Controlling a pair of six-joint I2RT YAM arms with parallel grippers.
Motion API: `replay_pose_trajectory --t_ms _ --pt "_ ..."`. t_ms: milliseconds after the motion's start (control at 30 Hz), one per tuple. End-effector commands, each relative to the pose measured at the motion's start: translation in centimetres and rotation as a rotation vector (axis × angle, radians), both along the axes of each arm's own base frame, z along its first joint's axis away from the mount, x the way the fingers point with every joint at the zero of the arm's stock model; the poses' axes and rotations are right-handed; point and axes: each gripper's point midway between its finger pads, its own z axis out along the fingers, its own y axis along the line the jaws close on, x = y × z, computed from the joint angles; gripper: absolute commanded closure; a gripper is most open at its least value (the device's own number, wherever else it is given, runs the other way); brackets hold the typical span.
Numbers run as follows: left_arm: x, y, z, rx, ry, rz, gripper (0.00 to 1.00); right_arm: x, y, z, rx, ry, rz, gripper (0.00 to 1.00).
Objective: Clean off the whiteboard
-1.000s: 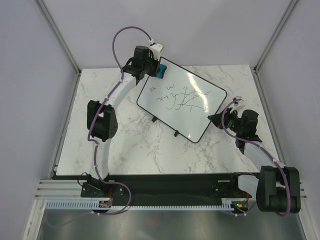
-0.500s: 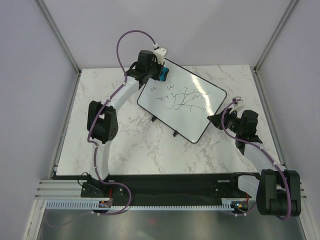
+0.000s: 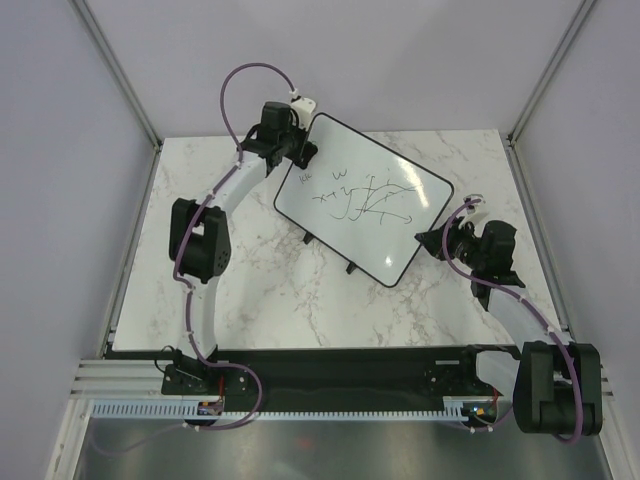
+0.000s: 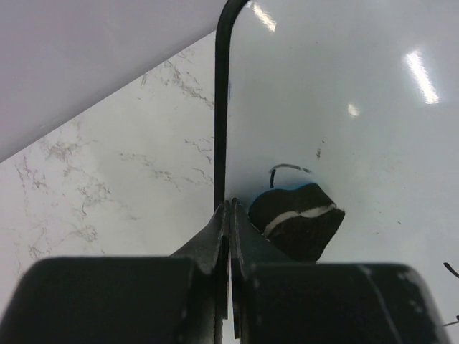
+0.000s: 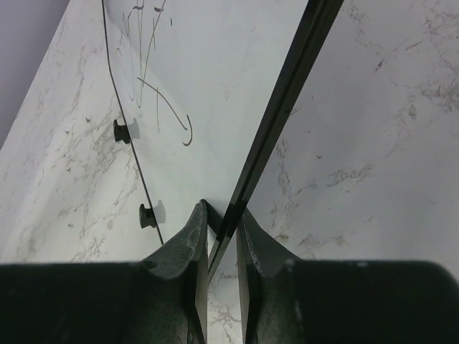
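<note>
The whiteboard (image 3: 365,205) lies skewed on the marble table, with dark marker scribbles (image 3: 360,195) across its middle. My left gripper (image 3: 297,150) is at the board's far left corner. In the left wrist view its fingers (image 4: 230,209) are pressed together with nothing between them, tips at the black frame. A dark eraser (image 4: 297,218) with a white stripe rests on the whiteboard (image 4: 344,86) just right of them; the top view shows it too. My right gripper (image 3: 432,240) is shut on the board's right edge, and its fingers (image 5: 221,215) pinch the black frame of the whiteboard (image 5: 208,86).
Two small black feet (image 5: 122,131) stick out along the board's near edge. Bare marble table (image 3: 260,290) lies in front of the board and to its left. Grey walls with metal posts close in the back and both sides.
The left gripper swung right over the board's corner, then back left. The blue eraser that showed beside it in the top view now shows its dark side there. The right arm and the board kept still.
</note>
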Motion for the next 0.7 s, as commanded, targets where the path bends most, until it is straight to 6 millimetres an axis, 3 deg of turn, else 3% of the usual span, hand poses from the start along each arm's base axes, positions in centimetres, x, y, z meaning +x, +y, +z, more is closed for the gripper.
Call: replay_pose_trajectory --t_ms 0,167,233,400,533,567,667 --pt "-0.9 -2.4 0.7 -0.018 -0.026 -0.1 0.98 1.1 -2.2 -0.1 -0.123 -0.064 -0.074 1.0" --pt "-4.0 -5.1 1.8 -0.054 -0.009 -0.224 0.98 1.1 -2.3 -0.3 -0.126 -0.056 -0.079 1.0" --pt "-5.5 -5.6 0.6 -0.057 0.032 -0.263 0.98 1.0 -2.3 -0.3 -0.127 -0.056 -0.077 1.0" --pt "-9.8 -4.9 -2.3 0.006 0.11 -0.313 0.98 1.1 -2.4 -0.2 -0.125 -0.058 -0.083 1.0" --pt "-13.1 -4.5 -3.4 0.035 0.148 -0.348 0.98 1.1 -2.4 -0.3 -0.125 -0.055 -0.083 1.0" --pt "-14.3 -4.1 -4.7 0.045 0.182 -0.351 0.98 1.1 -2.4 -0.3 -0.125 -0.055 -0.083 1.0" --pt "-15.8 -3.6 -5.1 0.051 0.2 -0.357 0.98 1.1 -2.4 -0.1 -0.122 -0.061 -0.084 1.0"
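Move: The eraser is already in the left hand at the board's far-left corner. It is bound for the near-left edge by the left clip, about 15 cm back, 4 cm right and 7 cm lower. From that hand, the KK lies some 6 cm back and straight in line, the x about 10 cm back and 5 cm right, and the left clip roughly 19 cm back and 4 cm right. From the right hand, that edge spot lies about 21 cm left and 4 cm ahead. The eraser, kept at the left fingertips, is swept down the slanting whiteboard along its left part, starting diagonally back and right, then quickening almost straight back and down, about 15 cm back in all and half as much down. The wrist swings clockwise nearly 20 degrees and tips down about 15. The right hand stays put, keeping its hold on the board's right edge. ##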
